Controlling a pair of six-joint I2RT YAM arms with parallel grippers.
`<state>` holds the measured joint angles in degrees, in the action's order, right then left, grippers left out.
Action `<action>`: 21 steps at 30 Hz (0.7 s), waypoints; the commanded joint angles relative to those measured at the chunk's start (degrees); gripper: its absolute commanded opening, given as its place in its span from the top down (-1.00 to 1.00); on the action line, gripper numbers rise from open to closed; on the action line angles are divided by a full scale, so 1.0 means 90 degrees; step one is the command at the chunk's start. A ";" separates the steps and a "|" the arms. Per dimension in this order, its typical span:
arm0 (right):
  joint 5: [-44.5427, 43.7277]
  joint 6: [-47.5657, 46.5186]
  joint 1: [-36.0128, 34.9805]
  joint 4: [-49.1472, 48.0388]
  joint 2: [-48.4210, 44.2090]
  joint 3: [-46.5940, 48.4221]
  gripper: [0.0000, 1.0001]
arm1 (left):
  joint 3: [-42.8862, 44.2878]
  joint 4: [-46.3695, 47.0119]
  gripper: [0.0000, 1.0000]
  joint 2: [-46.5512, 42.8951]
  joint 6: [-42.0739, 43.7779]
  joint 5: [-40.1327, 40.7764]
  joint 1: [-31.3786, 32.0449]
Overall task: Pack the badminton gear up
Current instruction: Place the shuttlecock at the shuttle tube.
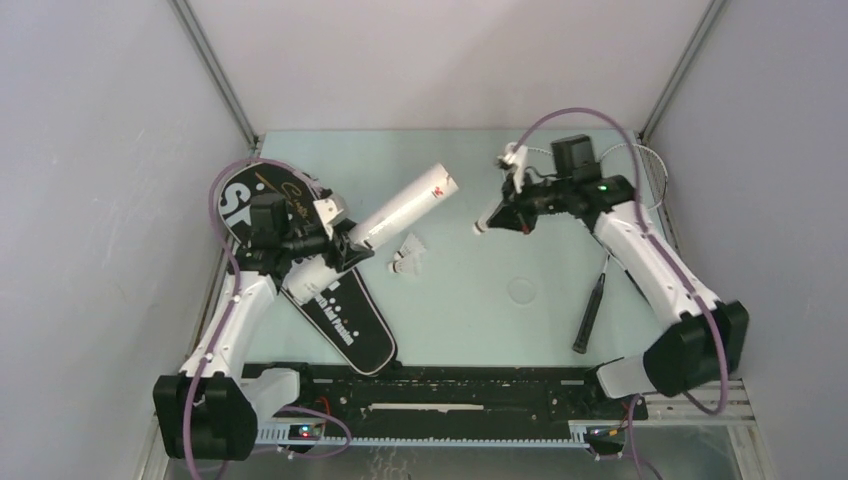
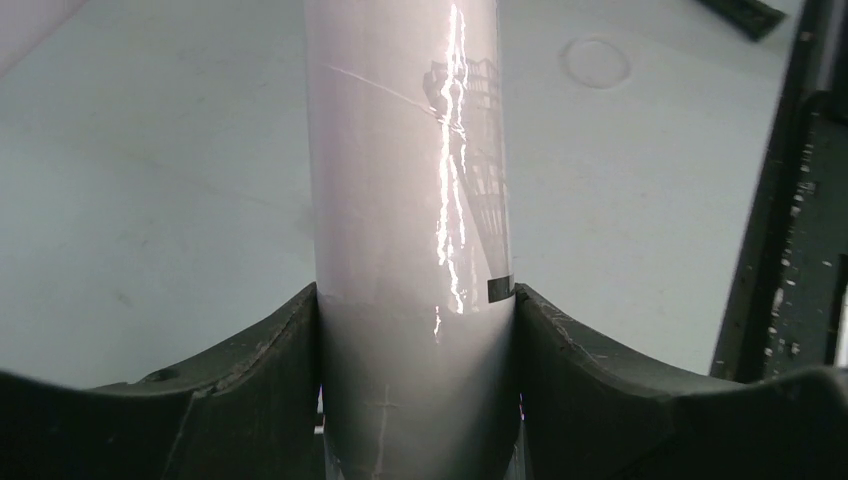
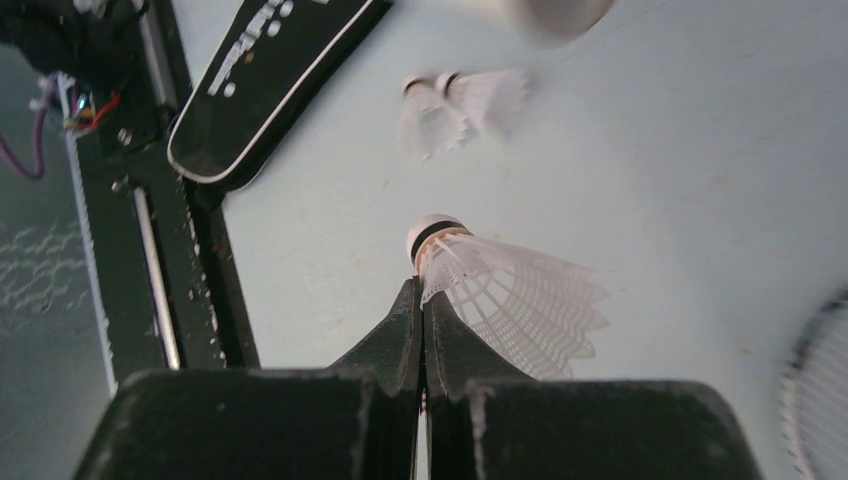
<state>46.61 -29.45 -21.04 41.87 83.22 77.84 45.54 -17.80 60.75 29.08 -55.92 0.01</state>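
Observation:
My left gripper (image 1: 348, 246) (image 2: 415, 305) is shut on the long white tube (image 1: 405, 208) (image 2: 405, 170), gripping it near its lower end. The tube slants up to the right above the black racquet-shaped bag (image 1: 340, 320) (image 3: 270, 70). Its open mouth points toward the right arm. My right gripper (image 1: 498, 217) (image 3: 422, 290) hangs above the table, shut on the skirt of a white shuttlecock (image 1: 482, 228) (image 3: 510, 295). Two more shuttlecocks (image 1: 408, 258) (image 3: 455, 108) lie on the table near the tube. A racquet's black handle (image 1: 591, 312) lies under the right arm, and its head (image 3: 815, 400) is partly hidden.
A round clear disc (image 1: 521, 290) (image 2: 595, 62) lies on the pale table mid-right. The black rail (image 1: 440, 395) runs along the near edge between the arm bases. Grey walls close in the back and both sides.

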 commanded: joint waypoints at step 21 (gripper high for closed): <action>0.0771 0.0706 0.0612 -0.0561 -0.1757 -0.0278 1.00 | 0.0406 -0.1128 0.20 0.0203 0.1835 -0.1294 0.1053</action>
<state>51.83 -23.66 -14.50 37.41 68.01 76.71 45.54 -28.29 63.02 43.79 -63.99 9.08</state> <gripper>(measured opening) 0.007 0.670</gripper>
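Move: The mouth of the shuttle tube, held in my left hand, lies about 5 cm ahead of my right hand, 9 cm to its left and 5 cm higher. Two loose shuttlecocks lie on the table some 20 cm below my right hand: one 8 cm ahead and 15 cm left, the other 3 cm ahead and 16 cm left. From my left hand, the shuttlecock pinched in my right is about 26 cm to the right, 2 cm ahead and 3 cm up. I swing the tube round to meet the shuttlecock: my left hand keeps its grip, draws back and to the right about 5 cm each way and turns some 20 degrees clockwise. My right hand, still pinching the shuttlecock, rises nearly 10 cm, easing a little right and then back while its fingertips tilt up, bringing the cork to the open mouth. ##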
